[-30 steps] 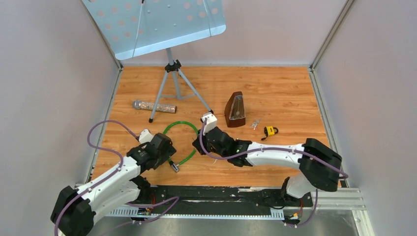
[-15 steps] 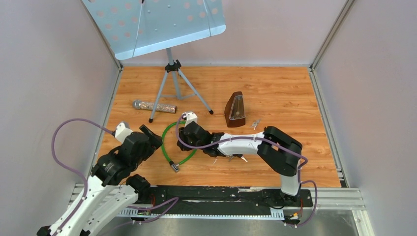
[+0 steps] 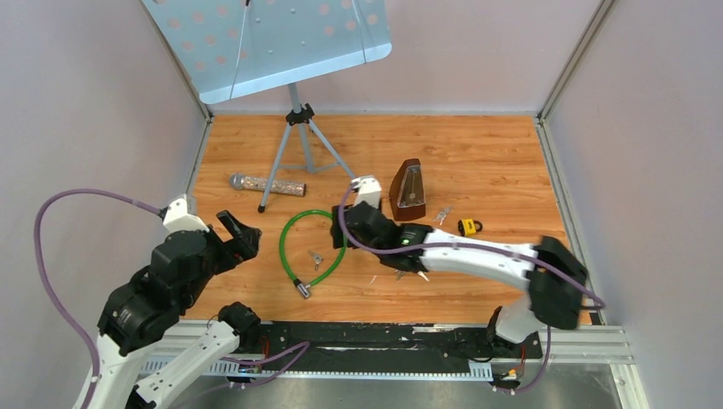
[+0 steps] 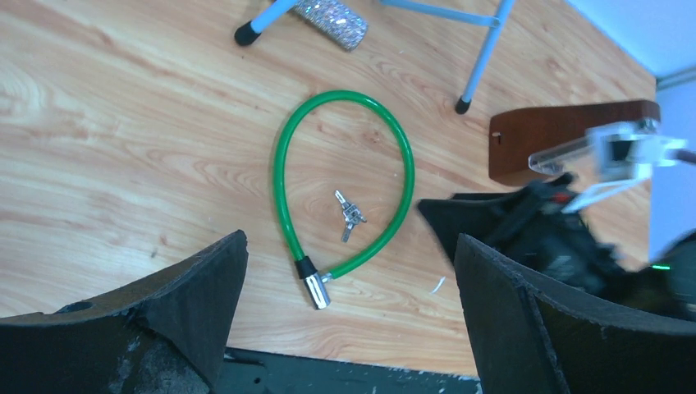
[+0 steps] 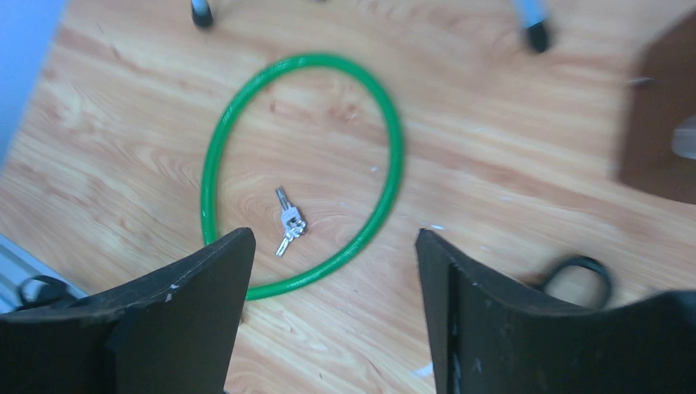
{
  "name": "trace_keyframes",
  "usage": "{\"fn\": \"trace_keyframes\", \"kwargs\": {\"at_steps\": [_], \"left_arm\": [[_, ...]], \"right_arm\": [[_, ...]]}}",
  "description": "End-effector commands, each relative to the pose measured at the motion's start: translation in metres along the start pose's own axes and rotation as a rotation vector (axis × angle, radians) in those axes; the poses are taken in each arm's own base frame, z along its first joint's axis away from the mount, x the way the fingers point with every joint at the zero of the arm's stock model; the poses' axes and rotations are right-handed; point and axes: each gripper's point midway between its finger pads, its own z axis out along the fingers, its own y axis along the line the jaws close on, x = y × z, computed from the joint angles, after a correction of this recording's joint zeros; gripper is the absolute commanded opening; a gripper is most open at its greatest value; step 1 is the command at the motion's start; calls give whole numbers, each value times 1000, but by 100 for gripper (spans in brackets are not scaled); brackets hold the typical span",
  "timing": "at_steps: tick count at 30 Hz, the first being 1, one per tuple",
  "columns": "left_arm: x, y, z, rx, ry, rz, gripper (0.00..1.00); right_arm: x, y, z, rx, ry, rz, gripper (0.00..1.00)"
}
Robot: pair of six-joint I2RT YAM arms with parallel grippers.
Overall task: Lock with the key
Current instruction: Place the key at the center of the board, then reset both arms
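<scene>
A green cable lock (image 3: 284, 244) lies in a closed loop on the wood table, its metal barrel (image 4: 316, 289) at the near end with the cable's other end plugged into its side. A small bunch of keys (image 3: 316, 257) lies flat inside the loop, also seen as keys (image 4: 349, 216) and keys (image 5: 289, 222). My right gripper (image 3: 348, 223) hovers at the loop's right side, open and empty (image 5: 334, 234). My left gripper (image 3: 234, 234) is raised left of the loop, wide open and empty (image 4: 349, 242).
A brown metronome (image 3: 408, 190) stands right of the loop. A small yellow padlock (image 3: 467, 227) and another bunch of keys (image 3: 442, 215) lie beside it. A glittery microphone (image 3: 267, 183) and a music stand's tripod (image 3: 298, 145) stand behind.
My right gripper opened and the keys now lie loose inside the loop; it drew back to the right. My left arm pulled away left and upward, opening fully.
</scene>
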Motion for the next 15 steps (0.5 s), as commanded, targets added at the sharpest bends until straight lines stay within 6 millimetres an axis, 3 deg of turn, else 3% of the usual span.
{"fn": "trace_keyframes", "kwargs": {"at_steps": [1,3,8,11,15], "left_arm": [[-9,6,-17,16,21,214,100],[-15,9,-24,18,6,250,100],[-28,8,-40,51,-28,280,100],[-31,8,-46,69,-37,276,100],[-37,8,-56,92,-66,260,100]], "right_arm": [[-56,-64,-87,186,-190,17,75],[-69,-95,-128,251,-257,29,77],[-101,-149,-238,259,-412,106,81],[-117,-178,-302,211,-541,218,99],[-125,-206,-367,92,-690,321,100]]}}
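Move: Inside the green cable ring lies the small key bunch, some 6 cm to the right hand's left, 2 cm back and 9 cm below. The ring's middle is about 8 cm left and level with the hand. At table height, the black padlock lies roughly 10 cm to the hand's right, and the yellow padlock 27 cm right and 5 cm farther out. From the left hand the bunch lies about 9 cm right, 5 cm ahead and 25 cm below. Sweeping away from the key bunch and the cable ring, the empty right hand travels about 30 cm right while climbing some 22 cm and drawing back slightly, passing high over the black padlock. Its fingers open the rest of the way as the wrist tips up and turns clockwise. The left hand, also empty and open, backs off about 5 cm up, back and left, rolling slightly. ##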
